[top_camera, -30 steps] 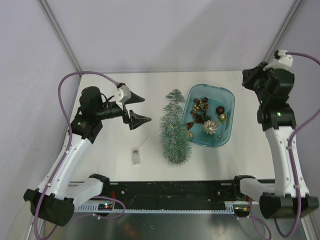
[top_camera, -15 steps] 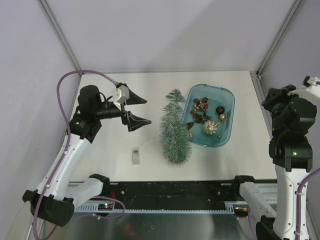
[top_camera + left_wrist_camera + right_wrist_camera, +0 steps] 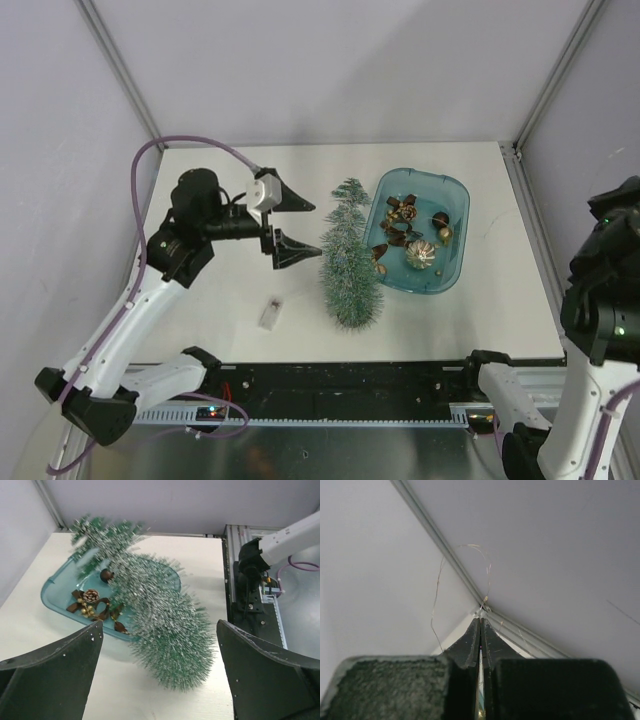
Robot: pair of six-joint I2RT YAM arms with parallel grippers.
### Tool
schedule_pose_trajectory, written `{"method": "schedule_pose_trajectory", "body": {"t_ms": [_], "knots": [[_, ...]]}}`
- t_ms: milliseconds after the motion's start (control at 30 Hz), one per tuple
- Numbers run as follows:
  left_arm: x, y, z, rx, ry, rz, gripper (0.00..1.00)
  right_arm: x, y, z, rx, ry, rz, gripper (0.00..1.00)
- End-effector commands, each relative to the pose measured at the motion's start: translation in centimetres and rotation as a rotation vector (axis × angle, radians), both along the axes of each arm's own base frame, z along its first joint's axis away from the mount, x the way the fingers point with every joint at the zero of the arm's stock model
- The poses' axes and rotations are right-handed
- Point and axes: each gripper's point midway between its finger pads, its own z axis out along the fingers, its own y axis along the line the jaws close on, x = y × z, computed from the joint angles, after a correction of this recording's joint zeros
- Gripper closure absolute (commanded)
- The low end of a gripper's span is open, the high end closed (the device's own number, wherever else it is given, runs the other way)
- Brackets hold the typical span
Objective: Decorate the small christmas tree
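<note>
The small christmas tree (image 3: 348, 262) lies on its side on the white table, its tip pointing to the back and its wide end toward me. My left gripper (image 3: 312, 228) hovers just left of it, open wide. In the left wrist view the tree (image 3: 165, 625) fills the space ahead between the spread fingers (image 3: 55, 670). My right gripper (image 3: 480, 621) is raised at the far right and aims at the booth's corner. It is shut on a thin copper wire (image 3: 437, 595), which loops up from its tips.
A blue tray (image 3: 455, 190) right of the tree holds several gold and brown ornaments (image 3: 415, 250). A small clear box (image 3: 270, 313) lies on the table left of the tree's wide end. The right arm (image 3: 610, 290) stands past the table's right edge.
My left gripper has moved right, close to the tree, still open. The right arm has swung out from the back right to the far right edge. The small box has turned slightly.
</note>
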Motion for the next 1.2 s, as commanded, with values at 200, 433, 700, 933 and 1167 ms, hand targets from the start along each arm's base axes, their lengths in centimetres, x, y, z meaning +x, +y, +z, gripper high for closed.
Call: {"method": "schedule_pose_trajectory", "body": {"t_ms": [200, 433, 700, 933, 1167], "knots": [[-2.7, -1.1, 10.1, -0.123, -0.086, -0.137, 0.00, -6.5, 5.0, 0.6, 0.067, -0.138, 0.256, 1.00], [-7.3, -4.0, 11.7, -0.150, -0.173, -0.271, 0.00, -11.7, 9.5, -1.5, 0.083, -0.151, 0.495, 1.00], [-11.2, -9.9, 6.8, -0.059, -0.312, -0.333, 0.00, -16.5, 17.8, -0.4, -0.089, -0.109, 0.961, 1.00], [-13.3, -14.1, 2.7, 0.011, -0.373, -0.368, 0.00, -20.9, 21.0, -0.3, -0.142, -0.145, 1.171, 1.00], [-10.4, -17.7, -1.6, 0.066, -0.427, -0.244, 0.00, -23.3, 20.5, 2.7, -0.138, -0.259, 1.228, 1.00]]}}
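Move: The light wire pinched in the right hand's closed fingers lies about 47 cm right of the left hand, level ahead-back, 14 cm higher. The tree stands 9 cm right of the left hand, 1 cm ahead, 20 cm below; the battery pack is 11 cm left, 3 back, 36 below. From the right hand the tree is 39 cm left, level, 34 below; the blue box 20 left, 18 ahead, 49 below. Right hand, still pinching the wire, swings 30 cm back-left, turning counter-clockwise; open left arcs right-back towards it. ##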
